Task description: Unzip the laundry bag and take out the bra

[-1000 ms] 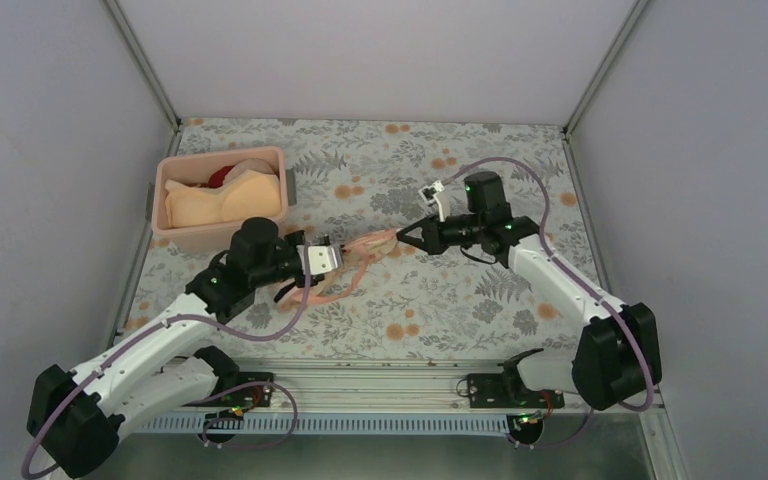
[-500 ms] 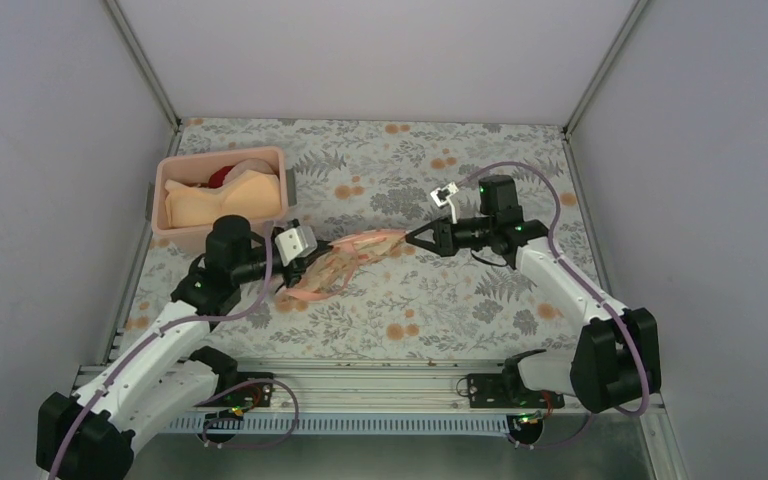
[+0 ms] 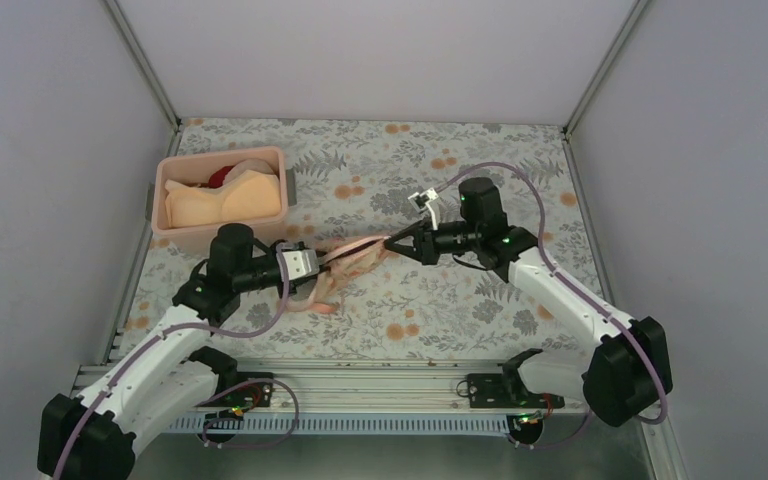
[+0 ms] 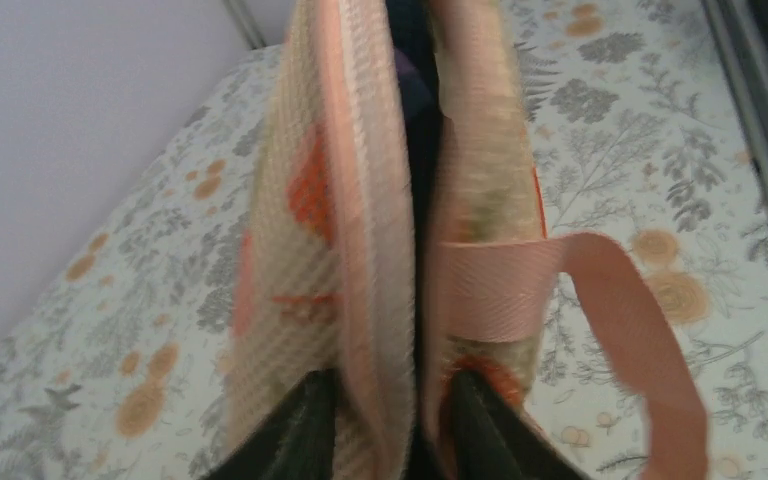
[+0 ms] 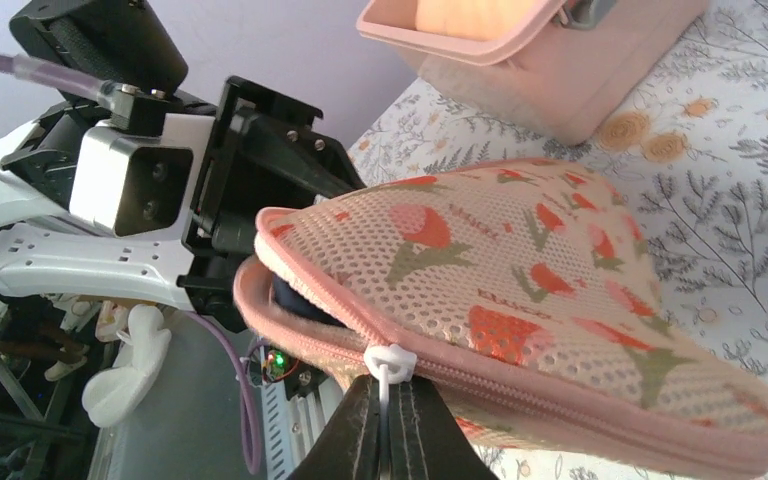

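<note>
The peach-pink mesh laundry bag (image 3: pixel 353 257) hangs stretched between my two grippers above the table. My left gripper (image 3: pixel 310 262) is opening at the bag's left end; in the left wrist view the bag (image 4: pixel 350 200) fills the gap between the black fingers (image 4: pixel 295 430). My right gripper (image 5: pixel 392 385) is shut on the white zip pull (image 5: pixel 390 360) on the pink zip edging. The zip is parted at the left end, and the dark navy bra (image 5: pixel 295 297) shows inside the slit. A dark strip of the bra (image 4: pixel 415 60) also shows between the bag's two edges.
The rigid pink bin (image 3: pixel 222 200) stands at the back left, holding a peach bra (image 3: pixel 225 192) and a red garment (image 3: pixel 220 177). A pink ribbon loop (image 4: pixel 610 290) hangs off the bag. Grey walls and metal rails bound the floral table (image 3: pixel 460 310).
My right gripper has slid left along the bag with the zip pull. My left arm has drawn back and lowered, and the bag's left end now sags lower.
</note>
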Robot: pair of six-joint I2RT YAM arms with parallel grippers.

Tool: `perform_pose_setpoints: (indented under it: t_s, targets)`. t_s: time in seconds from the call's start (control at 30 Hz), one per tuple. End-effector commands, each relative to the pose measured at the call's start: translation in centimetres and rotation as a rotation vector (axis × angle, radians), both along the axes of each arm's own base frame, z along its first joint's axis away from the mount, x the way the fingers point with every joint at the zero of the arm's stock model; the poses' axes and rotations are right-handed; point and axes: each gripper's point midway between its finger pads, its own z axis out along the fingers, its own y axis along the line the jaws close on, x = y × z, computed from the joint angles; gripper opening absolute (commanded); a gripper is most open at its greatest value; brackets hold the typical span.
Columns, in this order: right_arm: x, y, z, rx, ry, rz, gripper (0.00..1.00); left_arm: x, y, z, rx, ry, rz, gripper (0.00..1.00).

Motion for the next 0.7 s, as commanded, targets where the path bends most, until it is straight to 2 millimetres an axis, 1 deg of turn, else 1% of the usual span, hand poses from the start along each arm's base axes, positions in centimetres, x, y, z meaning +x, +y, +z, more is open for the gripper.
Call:
perform_pose_setpoints:
  t_s: [0.0, 0.07, 0.1, 0.13, 0.2, 0.27, 0.3, 0.37, 0.43, 0.47, 0.5, 0.57, 0.67]
  targets:
    - [-0.1, 2.1, 1.9, 0.053, -0.047, 0.020, 0.04, -1.7, -0.6, 1.3, 0.035, -0.086, -0.126, 0.47]
    - [-0.2, 2.8, 2.4, 0.057, -0.062, 0.022, 0.04, -2.9, -0.9, 2.3, 0.021, -0.073, -0.191, 0.67]
    - [-0.2, 3.0, 2.6, 0.059, -0.067, 0.021, 0.04, -3.5, -1.0, 2.5, 0.019, -0.059, -0.217, 0.74]
    - [-0.2, 3.3, 2.8, 0.062, -0.071, 0.021, 0.04, -3.9, -1.0, 2.6, 0.022, -0.045, -0.234, 0.81]
    - [-0.2, 3.6, 3.1, 0.071, -0.074, 0.021, 0.04, -4.6, -1.1, 3.0, 0.016, -0.015, -0.259, 0.89]
    - [-0.4, 3.9, 3.4, 0.081, -0.078, 0.024, 0.04, -4.6, -1.3, 4.1, -0.029, 0.030, -0.242, 0.98]
    - [-0.5, 4.2, 3.6, 0.087, -0.082, 0.028, 0.04, -4.4, -1.4, 4.9, -0.063, 0.056, -0.225, 1.00]
    - [-0.5, 4.4, 3.6, 0.089, -0.083, 0.027, 0.04, -4.6, -1.8, 6.5, -0.133, 0.092, -0.239, 1.00]
    - [-0.6, 4.5, 3.5, 0.089, -0.080, 0.027, 0.04, -4.5, -2.0, 7.4, -0.165, 0.098, -0.235, 1.00]
    - [-0.5, 4.5, 3.3, 0.084, -0.078, 0.022, 0.04, -4.1, -1.9, 7.4, -0.164, 0.096, -0.220, 1.00]
    - [-0.4, 4.5, 3.0, 0.076, -0.077, 0.014, 0.04, -3.6, -1.7, 7.0, -0.151, 0.094, -0.192, 1.00]
    - [0.1, 4.2, 2.2, 0.048, -0.070, -0.018, 0.04, -2.0, -1.0, 5.7, -0.107, 0.078, -0.101, 1.00]
    - [0.8, 3.8, 0.3, -0.007, -0.038, -0.069, 0.04, 0.4, 0.3, 4.3, -0.068, 0.066, 0.055, 1.00]
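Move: The bra is inside the laundry bag stretched between the hands. From the left hand, its middle is about 5 cm right, 1 cm ahead and 4 cm below; from the right hand, it is some 7 cm left, 4 cm back and 7 cm below. The white zip puller, pinched in the right fingers, is roughly 12 cm right of the left hand and 5 cm ahead. The pink bin stands about 24 cm left of the left hand, 13 cm ahead, 15 cm below. Left hand opens wide off the bag, rising 5 cm and backing; right, keeping the zip puller, moves 4 cm left. ##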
